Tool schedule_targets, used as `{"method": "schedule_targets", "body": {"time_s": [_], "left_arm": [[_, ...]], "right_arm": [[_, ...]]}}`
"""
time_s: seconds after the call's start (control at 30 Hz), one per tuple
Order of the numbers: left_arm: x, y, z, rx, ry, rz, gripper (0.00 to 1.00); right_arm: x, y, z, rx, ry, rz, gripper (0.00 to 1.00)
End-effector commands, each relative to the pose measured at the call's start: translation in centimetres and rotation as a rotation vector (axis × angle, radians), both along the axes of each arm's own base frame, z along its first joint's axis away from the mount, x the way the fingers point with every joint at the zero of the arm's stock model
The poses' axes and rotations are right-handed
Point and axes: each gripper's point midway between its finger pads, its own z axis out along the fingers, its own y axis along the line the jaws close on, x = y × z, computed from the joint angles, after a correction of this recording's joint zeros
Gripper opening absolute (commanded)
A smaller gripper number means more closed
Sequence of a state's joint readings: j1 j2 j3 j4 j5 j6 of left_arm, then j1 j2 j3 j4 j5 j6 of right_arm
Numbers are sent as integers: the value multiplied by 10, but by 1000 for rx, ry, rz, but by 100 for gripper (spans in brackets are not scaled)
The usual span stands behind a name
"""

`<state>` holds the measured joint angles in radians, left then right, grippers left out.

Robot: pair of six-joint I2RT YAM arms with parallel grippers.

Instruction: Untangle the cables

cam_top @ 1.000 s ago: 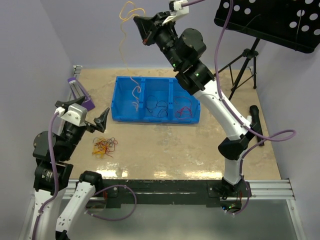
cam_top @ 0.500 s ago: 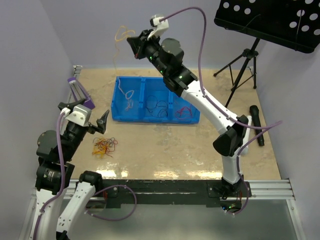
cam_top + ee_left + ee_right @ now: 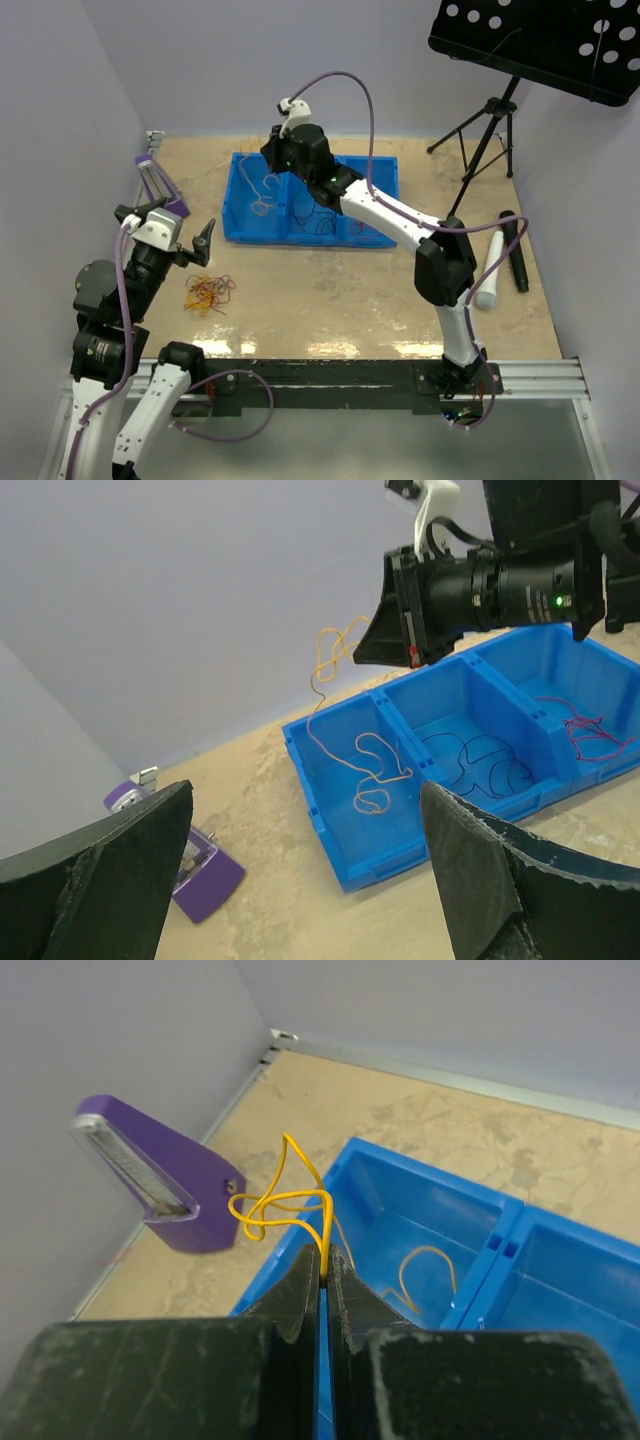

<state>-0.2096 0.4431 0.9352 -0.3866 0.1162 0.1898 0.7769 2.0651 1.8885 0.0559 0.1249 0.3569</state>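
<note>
A clump of red, yellow and orange cables point(image 3: 208, 293) lies on the table just in front of my left gripper point(image 3: 175, 237), which hangs open and empty above it. In the left wrist view that gripper point(image 3: 300, 880) spreads wide with the blue bin and my right gripper seen between its fingers. My right gripper point(image 3: 273, 153) hovers over the left compartment of the blue bin point(image 3: 238, 232). It is shut point(image 3: 324, 1260) on a thin yellow cable point(image 3: 285, 1200), which loops above the fingertips. The cable's lower part point(image 3: 375, 780) rests coiled in that compartment.
A black cable point(image 3: 480, 760) lies in the bin's middle compartment and a red one point(image 3: 585, 730) in the right. A purple device point(image 3: 160, 185) leans at the left wall. A tripod point(image 3: 490, 130) and a black and a white cylinder point(image 3: 505, 255) are at the right.
The right arm has come down and forward from high above the table to just over the bin, lowering the yellow cable into the left compartment. The left arm has barely moved.
</note>
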Motion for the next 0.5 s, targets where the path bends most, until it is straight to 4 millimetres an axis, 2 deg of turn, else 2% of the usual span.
{"method": "schedule_targets", "body": {"time_s": [0.0, 0.1, 0.2, 0.23, 0.37, 0.47], "left_arm": [[3, 14, 6, 43, -3, 73, 100], [10, 23, -12, 96, 46, 122, 99], [15, 32, -30, 168, 75, 164, 97], [15, 33, -34, 192, 80, 166, 97], [16, 32, -59, 281, 125, 140, 97], [20, 32, -75, 324, 156, 131, 96]], "right_arm": [[-1, 9, -28, -27, 64, -58, 0], [2, 12, -59, -81, 125, -100, 1], [0, 12, -82, -103, 182, -120, 13], [-3, 12, -86, -107, 190, -120, 22], [-14, 15, -83, -107, 195, -110, 54], [-19, 12, -71, -94, 193, -109, 59]]}}
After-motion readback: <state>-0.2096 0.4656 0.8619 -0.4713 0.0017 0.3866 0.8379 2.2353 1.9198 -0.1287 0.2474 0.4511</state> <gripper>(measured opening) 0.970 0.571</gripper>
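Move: The right hand holds the yellow cable, its tail already trailing into the blue bin's left compartment, whose middle lies about 5 cm ahead, 5 cm left and 26 cm below; the middle compartment is 5 cm ahead, 9 cm right, and the purple stand 4 cm ahead, 25 cm left. The empty left hand has the cable tangle about 3 cm ahead, 1 cm right, 37 cm below; the left compartment is 30 cm ahead, 11 cm right. The right hand drops about 13 cm almost straight down towards the bin's left compartment, tipping its fingers down some 15 degrees, and in the later half opens them to a bit over half, letting go of the yellow cable above the compartment floor as the descent levels off. Meanwhile the left hand, fingers still wide open, sinks some 5 cm with a smaller drift left and forward, rolling its left side up and tipping down as it nears the tangle still on the table. ##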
